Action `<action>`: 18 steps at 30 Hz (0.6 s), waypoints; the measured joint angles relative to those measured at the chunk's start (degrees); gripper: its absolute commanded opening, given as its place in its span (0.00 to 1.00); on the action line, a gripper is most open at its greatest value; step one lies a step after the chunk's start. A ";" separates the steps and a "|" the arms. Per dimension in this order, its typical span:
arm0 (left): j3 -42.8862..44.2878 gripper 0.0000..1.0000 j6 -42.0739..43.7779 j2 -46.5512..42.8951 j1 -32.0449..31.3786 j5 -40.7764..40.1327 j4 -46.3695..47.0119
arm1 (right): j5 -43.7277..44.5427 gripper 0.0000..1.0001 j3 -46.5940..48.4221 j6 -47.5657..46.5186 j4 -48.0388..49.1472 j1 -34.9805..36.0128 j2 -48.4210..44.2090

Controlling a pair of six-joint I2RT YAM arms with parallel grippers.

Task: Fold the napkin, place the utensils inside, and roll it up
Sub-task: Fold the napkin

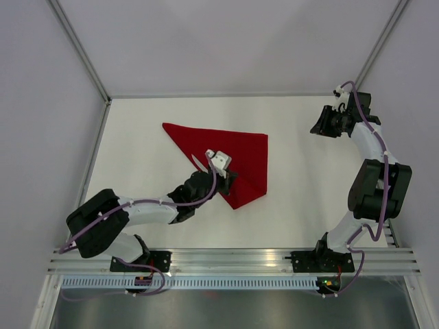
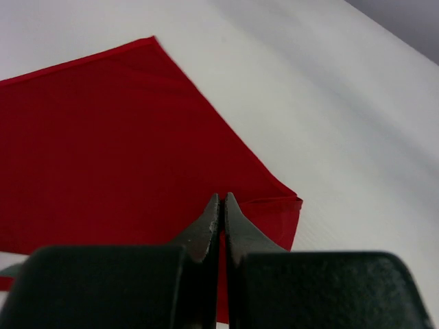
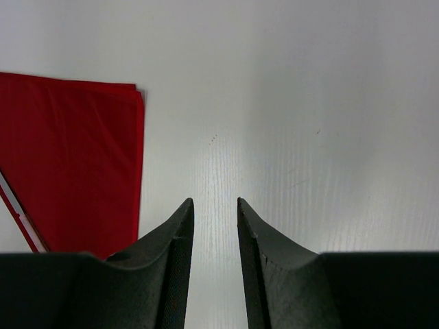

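The deep-red napkin lies folded into a rough triangle on the white table, left of centre. My left gripper sits low over its near right part, jaws pressed together. In the left wrist view the gripper has a thin strip of red cloth caught between its fingers, and the napkin spreads ahead with a doubled corner at the right. My right gripper hovers at the far right, away from the cloth. From the right wrist it stands open over bare table, the napkin to its left. A utensil is in view at the napkin's left edge.
The white table is ringed by grey walls with metal corner posts. An aluminium rail carrying both arm bases runs along the near edge.
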 measured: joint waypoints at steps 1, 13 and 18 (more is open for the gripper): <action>-0.11 0.02 -1.03 -0.39 1.90 0.15 -0.22 | 0.00 0.37 0.13 -0.02 -0.13 0.20 0.02; 2.45 0.02 -10.78 -0.22 20.57 4.26 -6.16 | 0.09 0.37 1.84 -0.17 -0.83 2.60 0.63; 4.70 0.02 -12.90 2.71 25.49 7.15 -6.25 | 0.11 0.37 1.88 -0.17 -1.27 3.76 0.66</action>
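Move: The left hand, already holding the napkin's near corner some 12 cm above the table, takes it over the knife, whose middle lies about 8 cm ahead, 12 cm to the left and 12 cm below. The napkin's far-left corner is roughly 37 cm ahead and 35 cm left of that hand, its far-right corner about 31 cm ahead and 13 cm right. From the right hand the knife lies some 40 cm left, 11 cm back and 13 cm below. Keeping its pinch on the lifted napkin corner, the left hand sweeps it forward and left in equal measure, about 16 cm at nearly constant height, up over the knife and on towards the napkin's far-left corner, easing off as it goes while the wrist turns some 20 degrees counter-clockwise and the fingers tip down a little. The right hand, empty and with its opening unchanged, drifts about 3 cm left towards the napkin without touching anything. ##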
